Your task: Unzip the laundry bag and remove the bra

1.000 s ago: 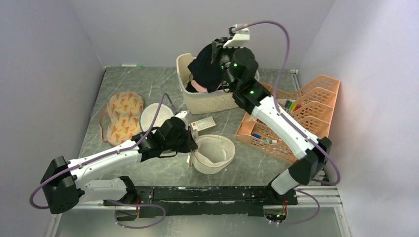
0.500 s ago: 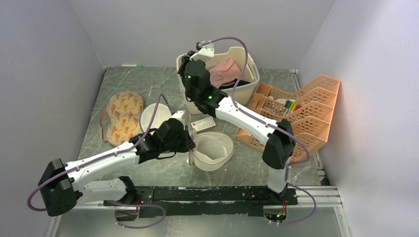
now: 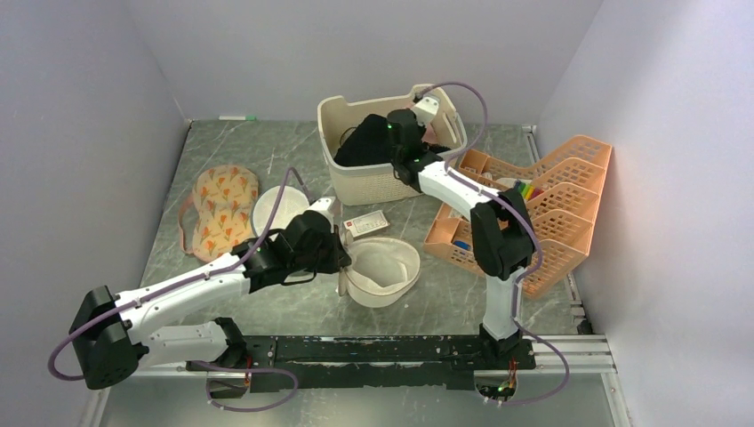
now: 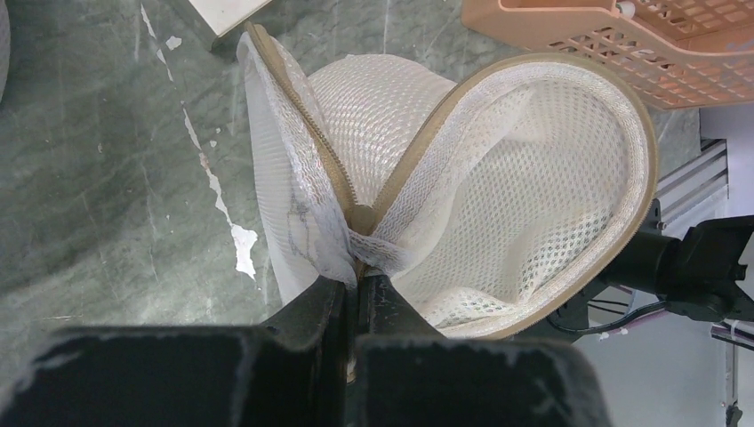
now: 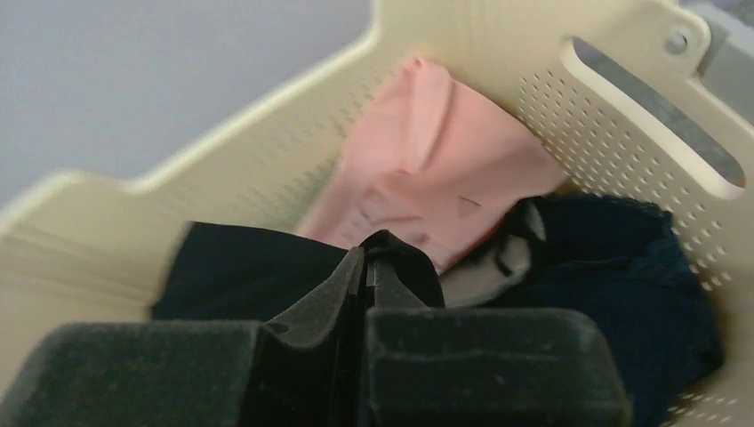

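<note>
The laundry bag (image 3: 384, 271) lies unzipped in the middle of the table. Its white mesh inside (image 4: 498, 178) gapes open and holds nothing. My left gripper (image 3: 342, 258) is shut on the bag's left rim, where the beige zip ends (image 4: 357, 285). At the back, my right gripper (image 3: 393, 135) reaches down into the cream basket (image 3: 373, 182). Its jaws (image 5: 367, 258) are pinched shut on a fold of the black bra (image 5: 240, 276), which lies in the basket (image 5: 605, 116) beside a pink garment (image 5: 427, 178).
An orange plastic rack (image 3: 533, 213) with pens stands on the right. Floral pads (image 3: 222, 209) and a plain white round mesh bag (image 3: 280, 209) lie on the left. A small white box (image 3: 364, 222) sits behind the laundry bag.
My right arm held the black bra high over the basket, swung left, then came down into the basket with it. The left gripper and bag have hardly moved.
</note>
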You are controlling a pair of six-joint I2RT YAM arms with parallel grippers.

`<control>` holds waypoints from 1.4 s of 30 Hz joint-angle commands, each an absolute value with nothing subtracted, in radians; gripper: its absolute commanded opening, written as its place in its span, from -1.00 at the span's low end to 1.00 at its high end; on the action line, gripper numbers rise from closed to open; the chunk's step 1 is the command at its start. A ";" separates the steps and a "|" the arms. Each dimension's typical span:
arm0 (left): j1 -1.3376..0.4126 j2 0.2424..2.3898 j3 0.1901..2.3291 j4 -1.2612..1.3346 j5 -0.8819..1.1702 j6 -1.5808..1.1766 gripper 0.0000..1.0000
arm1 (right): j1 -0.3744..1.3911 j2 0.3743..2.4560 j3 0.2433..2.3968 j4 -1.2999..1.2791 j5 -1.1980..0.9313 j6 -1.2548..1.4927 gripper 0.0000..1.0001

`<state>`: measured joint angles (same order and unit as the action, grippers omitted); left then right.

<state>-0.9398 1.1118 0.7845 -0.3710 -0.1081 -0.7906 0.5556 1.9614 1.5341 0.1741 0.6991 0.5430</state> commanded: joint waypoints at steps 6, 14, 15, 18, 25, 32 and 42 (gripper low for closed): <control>-0.945 1.176 0.802 -0.319 -0.057 -0.789 -0.86 | 0.393 1.988 1.523 0.227 0.461 0.182 -1.00; -0.945 1.214 0.823 -0.314 -0.098 -0.777 -0.86 | 0.367 2.031 1.683 0.061 0.277 0.057 -0.37; -0.945 1.218 0.827 -0.314 -0.105 -0.775 -0.86 | 0.368 2.010 1.673 0.049 0.266 0.075 -0.20; -0.945 1.249 0.861 -0.335 -0.104 -0.757 -0.86 | 0.369 1.915 1.669 -0.027 0.212 0.113 0.31; -0.943 1.285 0.887 -0.338 -0.114 -0.728 -0.85 | 0.379 1.677 1.544 -0.154 -0.004 0.226 0.65; -0.943 1.309 0.901 -0.329 -0.102 -0.710 -0.55 | 0.396 1.386 1.200 -0.168 -0.140 0.297 0.71; -0.943 1.259 0.891 -0.358 -0.029 -0.685 0.65 | 0.432 1.151 0.929 -0.375 -0.308 0.272 0.80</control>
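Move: The right hand holds the black garment at the basket, whose middle is about 3 cm back, 6 cm left and 12 cm below; the small box on the table lies some 24 cm back, 13 cm left and 21 cm down. The left hand still pinches the laundry bag's rim, the bag's middle about 9 cm right, 1 cm back and 7 cm below; the box is roughly 10 cm ahead, 5 cm right and 13 cm down. Right hand swings right, releases garment in basket, retreats back 25 cm; left drifts right, opening off the bag. ##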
